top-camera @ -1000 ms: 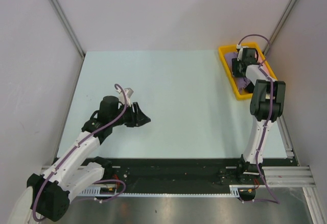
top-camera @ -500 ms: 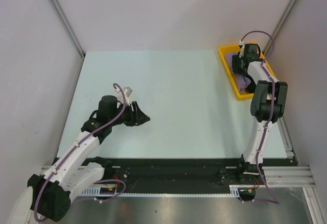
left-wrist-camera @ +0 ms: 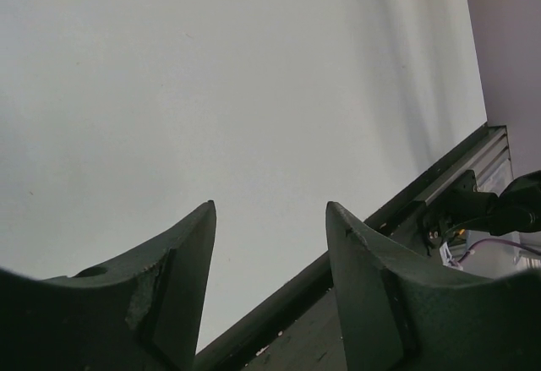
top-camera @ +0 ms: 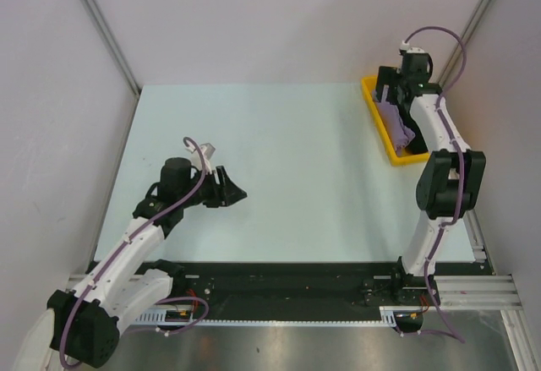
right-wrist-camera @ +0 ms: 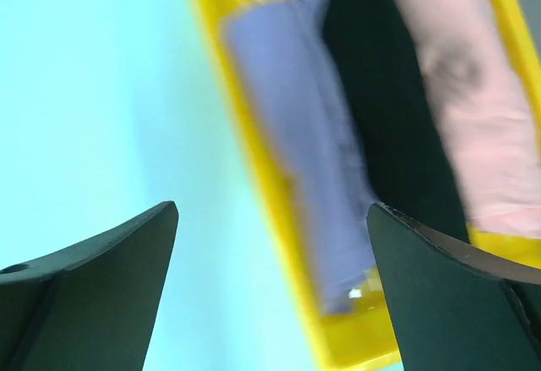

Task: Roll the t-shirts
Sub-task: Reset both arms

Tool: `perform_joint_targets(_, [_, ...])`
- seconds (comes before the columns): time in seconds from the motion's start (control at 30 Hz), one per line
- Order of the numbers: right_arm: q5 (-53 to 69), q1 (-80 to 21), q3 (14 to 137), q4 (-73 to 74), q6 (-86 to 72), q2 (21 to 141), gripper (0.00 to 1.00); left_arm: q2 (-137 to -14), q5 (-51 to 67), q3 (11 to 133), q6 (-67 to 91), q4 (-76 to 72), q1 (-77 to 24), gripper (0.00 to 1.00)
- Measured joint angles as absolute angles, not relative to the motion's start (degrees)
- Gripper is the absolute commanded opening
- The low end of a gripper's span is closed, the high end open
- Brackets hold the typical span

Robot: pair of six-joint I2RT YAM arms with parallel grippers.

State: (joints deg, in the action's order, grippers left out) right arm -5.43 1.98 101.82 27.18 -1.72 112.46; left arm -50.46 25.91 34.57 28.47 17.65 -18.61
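A lavender t-shirt [right-wrist-camera: 313,177] lies rolled lengthwise along the left side of a yellow bin [right-wrist-camera: 254,160]. A black t-shirt [right-wrist-camera: 389,109] lies beside it and a pink one [right-wrist-camera: 461,92] at the right. In the top view the lavender t-shirt [top-camera: 391,122] shows in the bin [top-camera: 372,105] at the back right. My right gripper [right-wrist-camera: 272,208] is open and empty above the bin's back end [top-camera: 387,94]. My left gripper [top-camera: 237,192] is open and empty over the bare table at the left; its wrist view [left-wrist-camera: 270,204] shows tabletop and the rail along the near edge.
The pale table [top-camera: 296,151] is walled on the left, back and right. A black rail [left-wrist-camera: 355,244] and metal frame run along the near edge. The right arm's cable [top-camera: 448,46] loops near the right wall.
My right gripper has lifted out of the bin and moved toward the back wall, which uncovers the lavender t-shirt. My left arm has barely moved.
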Motion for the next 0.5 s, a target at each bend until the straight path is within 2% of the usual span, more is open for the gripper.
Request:
perform_joint_targets(0.1, [-6.4, -3.6, 99.7, 26.9, -4.7, 105.8, 1.0, -50.5, 25.9, 34.6, 28.5, 17.5, -18.0, 0.81])
perform_joint_targets(0.13, [-6.5, -5.6, 98.4, 26.9, -5.5, 103.2, 1.0, -50.6, 25.9, 34.6, 28.3, 17.3, -17.9, 0.99])
perform_joint_targets(0.3, [-6.9, -18.9, 83.4, 23.6, -10.8, 84.8, 1.0, -49.9, 24.1, 34.6, 28.1, 17.4, -17.7, 1.0])
perform_joint_targets(0.5, [-7.6, -29.0, 68.8, 23.3, -15.4, 71.6, 1.0, -43.6, 18.7, 34.1, 29.7, 17.1, -17.6, 1.0])
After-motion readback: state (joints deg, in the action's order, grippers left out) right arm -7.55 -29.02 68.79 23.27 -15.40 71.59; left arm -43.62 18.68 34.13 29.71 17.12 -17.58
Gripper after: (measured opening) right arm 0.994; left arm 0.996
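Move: The purple t-shirt, already released into the yellow bin, lies roughly 5 cm to the right of the empty right hand, about level with it fore and aft and some 15 cm below. In the same bin the black roll is about 12 cm to that hand's right and level with it; the pink roll is some 20 cm right and 3 cm farther out. From the left hand the purple t-shirt lies about 56 cm right, 32 cm ahead and 12 cm below. The purple t-shirt is left behind in the bin as the right hand, already clear and fully open, sweeps away about 20 cm left and as much back over the bare table, climbing some 10 cm before dipping slightly and turning about 20 degrees counter-clockwise. The left hand spreads its half-open fingers wide, then lifts and edges left a couple of centimetres. Neither touches anything. ##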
